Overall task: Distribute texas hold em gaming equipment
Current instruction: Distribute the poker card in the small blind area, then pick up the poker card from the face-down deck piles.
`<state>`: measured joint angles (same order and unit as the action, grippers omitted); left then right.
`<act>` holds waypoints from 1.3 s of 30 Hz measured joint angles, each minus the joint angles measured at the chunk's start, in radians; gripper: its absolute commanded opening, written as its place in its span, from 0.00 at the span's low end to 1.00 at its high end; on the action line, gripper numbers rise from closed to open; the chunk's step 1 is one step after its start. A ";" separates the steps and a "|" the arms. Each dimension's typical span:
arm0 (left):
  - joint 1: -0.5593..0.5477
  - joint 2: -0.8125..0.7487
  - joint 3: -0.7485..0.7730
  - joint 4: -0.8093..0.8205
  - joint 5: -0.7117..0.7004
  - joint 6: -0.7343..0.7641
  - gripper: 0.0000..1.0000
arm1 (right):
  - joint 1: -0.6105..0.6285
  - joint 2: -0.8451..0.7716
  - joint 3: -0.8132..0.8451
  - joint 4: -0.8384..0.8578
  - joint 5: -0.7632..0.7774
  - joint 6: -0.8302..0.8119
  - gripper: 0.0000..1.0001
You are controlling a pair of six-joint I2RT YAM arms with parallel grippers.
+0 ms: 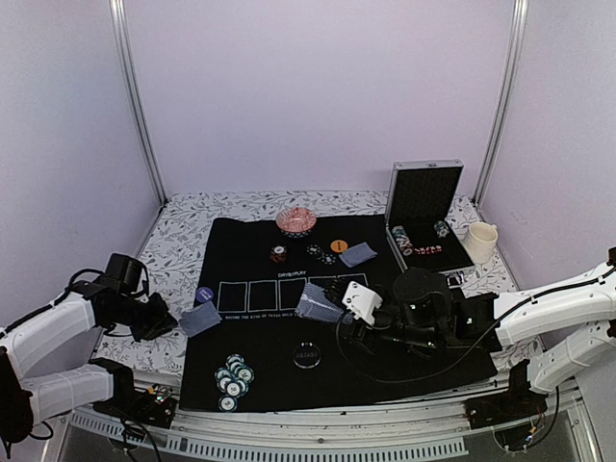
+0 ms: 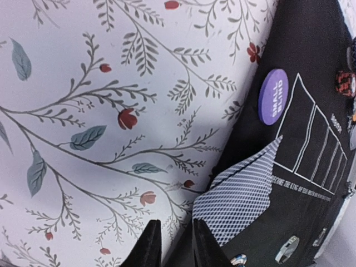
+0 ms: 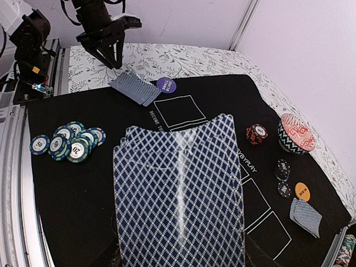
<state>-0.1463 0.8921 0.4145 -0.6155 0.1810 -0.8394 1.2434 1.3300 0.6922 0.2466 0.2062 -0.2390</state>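
Note:
My right gripper (image 1: 335,306) is shut on a fanned deck of blue-backed playing cards (image 3: 178,189), held above the black mat (image 1: 385,371); the cards hide its fingers in the right wrist view. My left gripper (image 2: 177,245) hovers low over the mat's left edge, jaws slightly open with nothing between them. Two dealt cards (image 2: 245,194) lie just beside its right finger, next to the purple small-blind button (image 2: 273,95). Teal chips (image 1: 234,377) sit near the front. Another card pair (image 1: 358,254), an orange button (image 1: 339,245), a red chip stack (image 1: 278,254) and black chips (image 1: 320,253) lie at the far side.
A silver case (image 1: 423,207) stands open at the back right with chips inside, a cream mug (image 1: 479,241) beside it. A red patterned bowl (image 1: 296,221) sits at the mat's far edge. A round black button (image 1: 306,356) lies mid-front. Floral tablecloth (image 2: 83,111) surrounds the mat.

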 measured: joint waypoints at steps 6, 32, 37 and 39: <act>0.000 0.000 0.085 -0.034 -0.064 0.001 0.29 | 0.000 0.000 0.003 -0.014 -0.005 0.000 0.49; -0.452 0.119 0.359 0.314 0.488 0.306 0.98 | 0.012 0.153 0.203 -0.074 -0.059 -0.046 0.49; -0.511 0.122 0.354 0.365 0.508 0.360 0.98 | 0.016 0.222 0.254 -0.074 -0.089 -0.055 0.49; -0.536 0.123 0.352 0.371 0.482 0.389 0.98 | 0.018 0.252 0.279 -0.074 -0.098 -0.059 0.49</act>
<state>-0.6823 1.0153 0.7666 -0.2447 0.6632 -0.4503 1.2613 1.5822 0.9714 0.1722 0.1078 -0.2977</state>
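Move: The card deck, held in the right hand, lies about 31 cm to the left hand's right, 2 cm back and 13 cm above it. The two dealt cards are some 6 cm right of the left hand and 3 cm ahead, 3 cm lower; the small blind button stands 7 cm beyond them. From the right hand those cards lie 29 cm left, 6 cm ahead and 16 cm down; the black button is 5 cm left, 2 cm back, 16 cm down. The left hand leaves the dealt cards, first rising steeply and a little forward, then swinging right and slightly back to end some 22 cm to the right and 19 cm higher, close by the deck; its wrist turns about 60 degrees clockwise, bringing the fingers from pointing down to facing the right hand, and they open wide. Meanwhile the right hand keeps its grip on the deck and, after a short hold, carries it about 7 cm left towards the coming left hand, with hardly any turn. ##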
